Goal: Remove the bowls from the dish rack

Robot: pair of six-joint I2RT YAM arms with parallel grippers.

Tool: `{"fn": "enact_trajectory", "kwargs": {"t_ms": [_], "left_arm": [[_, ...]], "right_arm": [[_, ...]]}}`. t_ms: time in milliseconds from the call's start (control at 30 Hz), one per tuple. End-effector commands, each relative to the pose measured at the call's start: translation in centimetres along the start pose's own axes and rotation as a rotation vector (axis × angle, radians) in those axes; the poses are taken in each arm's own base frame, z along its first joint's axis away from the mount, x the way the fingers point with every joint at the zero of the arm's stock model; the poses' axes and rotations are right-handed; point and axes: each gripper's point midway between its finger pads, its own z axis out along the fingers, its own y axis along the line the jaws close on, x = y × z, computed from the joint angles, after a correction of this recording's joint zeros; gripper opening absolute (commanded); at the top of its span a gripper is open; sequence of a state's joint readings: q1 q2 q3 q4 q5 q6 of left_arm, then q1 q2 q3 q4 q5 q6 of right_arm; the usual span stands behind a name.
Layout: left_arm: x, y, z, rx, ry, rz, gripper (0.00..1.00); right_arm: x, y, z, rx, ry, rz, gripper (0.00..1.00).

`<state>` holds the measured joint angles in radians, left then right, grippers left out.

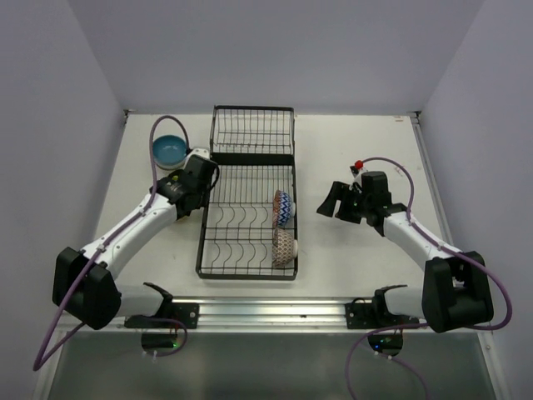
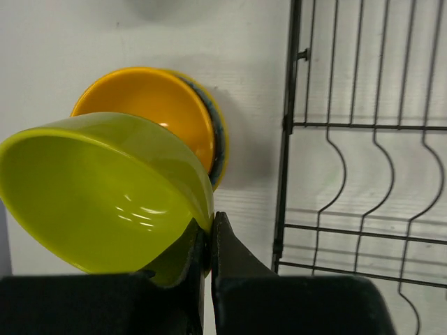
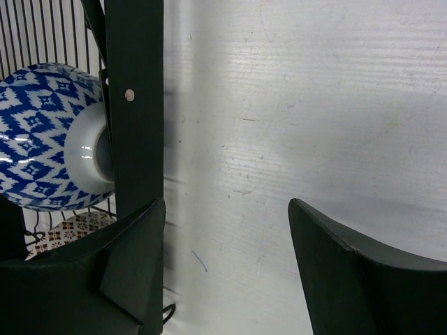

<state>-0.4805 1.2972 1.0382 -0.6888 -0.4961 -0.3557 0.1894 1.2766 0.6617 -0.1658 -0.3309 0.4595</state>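
Observation:
The black wire dish rack (image 1: 250, 200) lies in the middle of the table. Two patterned bowls stand on edge along its right side: a blue zigzag one (image 1: 283, 208) and a brown one (image 1: 284, 247). My left gripper (image 2: 208, 237) is shut on the rim of a yellow-green bowl (image 2: 105, 195), held just left of the rack (image 2: 286, 139) above an orange bowl (image 2: 150, 105) that is nested in another bowl. My right gripper (image 3: 227, 237) is open and empty over bare table, right of the rack (image 3: 133, 105), near the blue zigzag bowl (image 3: 42, 132).
A blue bowl (image 1: 170, 150) sits on the table at the back left, beyond my left gripper (image 1: 196, 179). My right gripper (image 1: 329, 202) hovers a little right of the rack. Grey walls close off three sides.

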Motion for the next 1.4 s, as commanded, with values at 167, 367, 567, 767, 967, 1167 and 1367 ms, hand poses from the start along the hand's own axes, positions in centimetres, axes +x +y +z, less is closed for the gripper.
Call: {"fn": "enact_trajectory", "kwargs": {"t_ms": [167, 367, 567, 767, 967, 1167, 1367], "left_arm": [[0.6, 3.8, 1.0, -0.209, 0.048, 0.127, 0.0], [0.3, 3.8, 2.6, -0.208, 0.067, 0.136, 0.0], [-0.5, 3.5, 3.7, -0.191, 0.073, 0.143, 0.0], [-1.9, 2.1, 4.2, -0.13, 0.051, 0.138, 0.0], [-0.9, 1.2, 4.9, -0.094, 0.101, 0.157, 0.0], [0.0, 2.1, 4.4, -0.125, 0.109, 0.145, 0.27], [0.1, 2.8, 3.7, -0.151, 0.098, 0.122, 0.47]], "right_arm": [[-1.4, 1.0, -0.4, -0.029, -0.051, -0.024, 0.75], [-1.3, 1.0, -0.3, -0.03, -0.045, -0.025, 0.75], [-1.3, 0.9, -0.2, -0.024, -0.043, -0.026, 0.75], [-1.2, 0.7, -0.1, -0.017, -0.037, -0.024, 0.75], [-1.2, 0.7, 0.1, -0.014, -0.035, -0.025, 0.75], [-1.2, 0.7, 0.1, -0.017, -0.033, -0.023, 0.75], [-1.1, 0.7, 0.2, -0.017, -0.029, -0.022, 0.75]]}}
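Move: The lime-green bowl, already pinched by its right-hand rim in the left hand, is going to the stack topped by the orange bowl: that lies about 8 cm left of this hand, some 2 cm ahead and 9 cm below. The blue bowl's stack is roughly 16 cm ahead and 9 cm left; the rack's left rail runs about 3 cm to the right. From the right hand, the orange bowl is about 50 cm left, 2 cm ahead, slightly lower. The lime-green bowl is lowered into the orange one: the left hand sinks about 4 cm while easing left, after a short dip back, its left side rolling up and fingers tipping down some 10–15 degrees. Nearly level, it then goes roughly 3 cm forward and 2 cm back to the right, stops, and opens its fingers about halfway, letting go of the rim. ##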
